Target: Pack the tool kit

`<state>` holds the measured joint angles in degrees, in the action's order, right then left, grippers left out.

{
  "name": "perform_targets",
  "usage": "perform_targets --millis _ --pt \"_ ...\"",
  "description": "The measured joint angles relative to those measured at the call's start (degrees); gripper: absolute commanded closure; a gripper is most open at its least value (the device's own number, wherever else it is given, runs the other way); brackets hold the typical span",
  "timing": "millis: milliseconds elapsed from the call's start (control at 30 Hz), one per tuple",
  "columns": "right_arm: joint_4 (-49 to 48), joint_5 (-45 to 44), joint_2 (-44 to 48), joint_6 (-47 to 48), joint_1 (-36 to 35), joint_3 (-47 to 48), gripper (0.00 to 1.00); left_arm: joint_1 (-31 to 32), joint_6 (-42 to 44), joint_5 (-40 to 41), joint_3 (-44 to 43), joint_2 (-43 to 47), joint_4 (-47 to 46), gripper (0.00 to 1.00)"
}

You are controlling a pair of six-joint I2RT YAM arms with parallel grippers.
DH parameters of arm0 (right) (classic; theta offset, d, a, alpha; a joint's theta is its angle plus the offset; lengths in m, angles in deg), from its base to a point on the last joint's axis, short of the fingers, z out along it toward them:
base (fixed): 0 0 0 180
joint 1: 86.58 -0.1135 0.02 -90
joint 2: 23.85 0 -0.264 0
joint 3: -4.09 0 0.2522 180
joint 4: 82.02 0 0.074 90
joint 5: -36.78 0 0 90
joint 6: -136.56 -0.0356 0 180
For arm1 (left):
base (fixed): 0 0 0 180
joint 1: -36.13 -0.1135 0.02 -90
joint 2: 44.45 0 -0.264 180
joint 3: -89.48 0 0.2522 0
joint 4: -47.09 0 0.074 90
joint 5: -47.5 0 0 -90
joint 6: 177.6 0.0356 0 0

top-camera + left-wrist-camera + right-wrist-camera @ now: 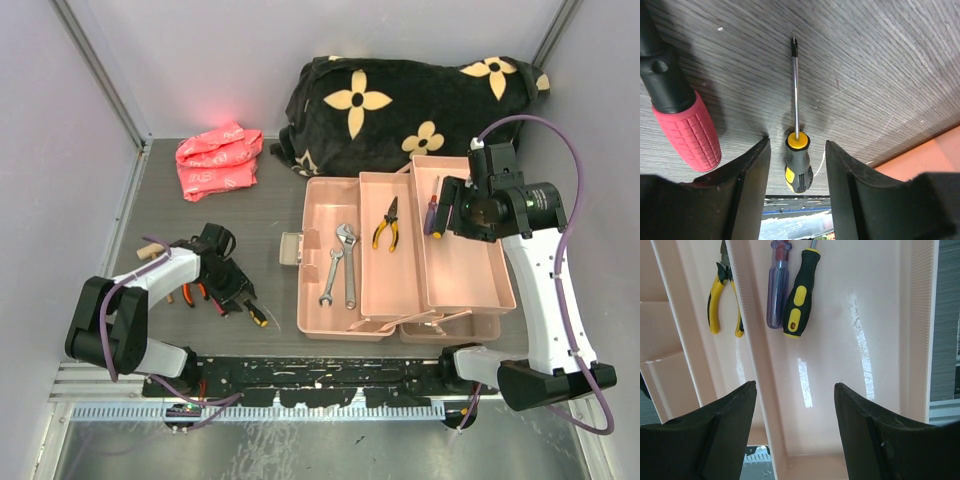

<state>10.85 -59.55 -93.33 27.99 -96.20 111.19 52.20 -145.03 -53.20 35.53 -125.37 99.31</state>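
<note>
The pink toolbox (330, 325) lies open with two trays. Two wrenches (341, 265) lie in its base and yellow-handled pliers (386, 224) in the middle tray. My right gripper (795, 390) is open and empty above the right tray (840, 330), where a purple screwdriver (777, 285) and a black-and-yellow screwdriver (801, 292) lie; the pliers (720, 295) show beside them. My left gripper (797, 150) is open, low over the table, its jaws on either side of a yellow-and-grey screwdriver (797, 160), not touching it. A red-handled tool (687, 132) lies to its left.
Several loose tools (205, 290) and a small wooden-handled hammer (150, 250) lie by the left arm. A pink folded bag (218, 160) sits at the back left and a black flowered bag (410, 100) behind the toolbox. Walls close both sides.
</note>
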Motion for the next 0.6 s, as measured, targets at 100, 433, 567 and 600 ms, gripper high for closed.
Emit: perform_targets --millis 100,433,567,600 --pt "0.26 -0.07 0.50 0.00 0.00 0.00 0.31 0.52 0.02 0.00 0.00 -0.20 -0.28 0.81" --pt "0.76 0.00 0.94 0.00 0.00 0.44 0.31 1.07 1.79 -0.72 -4.44 -0.74 1.90 1.00" --pt "0.46 2.23 0.59 0.28 0.00 3.58 0.29 1.07 5.25 -3.43 -19.06 -1.66 4.13 1.00" --pt "-0.28 3.78 0.59 0.26 0.00 4.31 0.29 1.07 6.62 -5.07 -24.61 -2.21 3.26 1.00"
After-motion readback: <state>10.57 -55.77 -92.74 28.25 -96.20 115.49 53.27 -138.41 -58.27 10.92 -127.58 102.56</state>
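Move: The black-and-yellow screwdriver lies on the table between the left hand's parted fingers, its middle about 1 cm ahead and 1 cm left at finger height. The pink-handled screwdriver is roughly 10 cm left and 5 cm ahead of this hand; the toolbox's open latch is some 8 cm right and 15 cm ahead. From the right hand, the black-and-yellow screwdriver is about 44 cm left, 4 cm back and 27 cm below. Left fingers pinch the black-and-yellow screwdriver's handle, then swing up 12 cm, forward 10 and rightward towards the toolbox. ##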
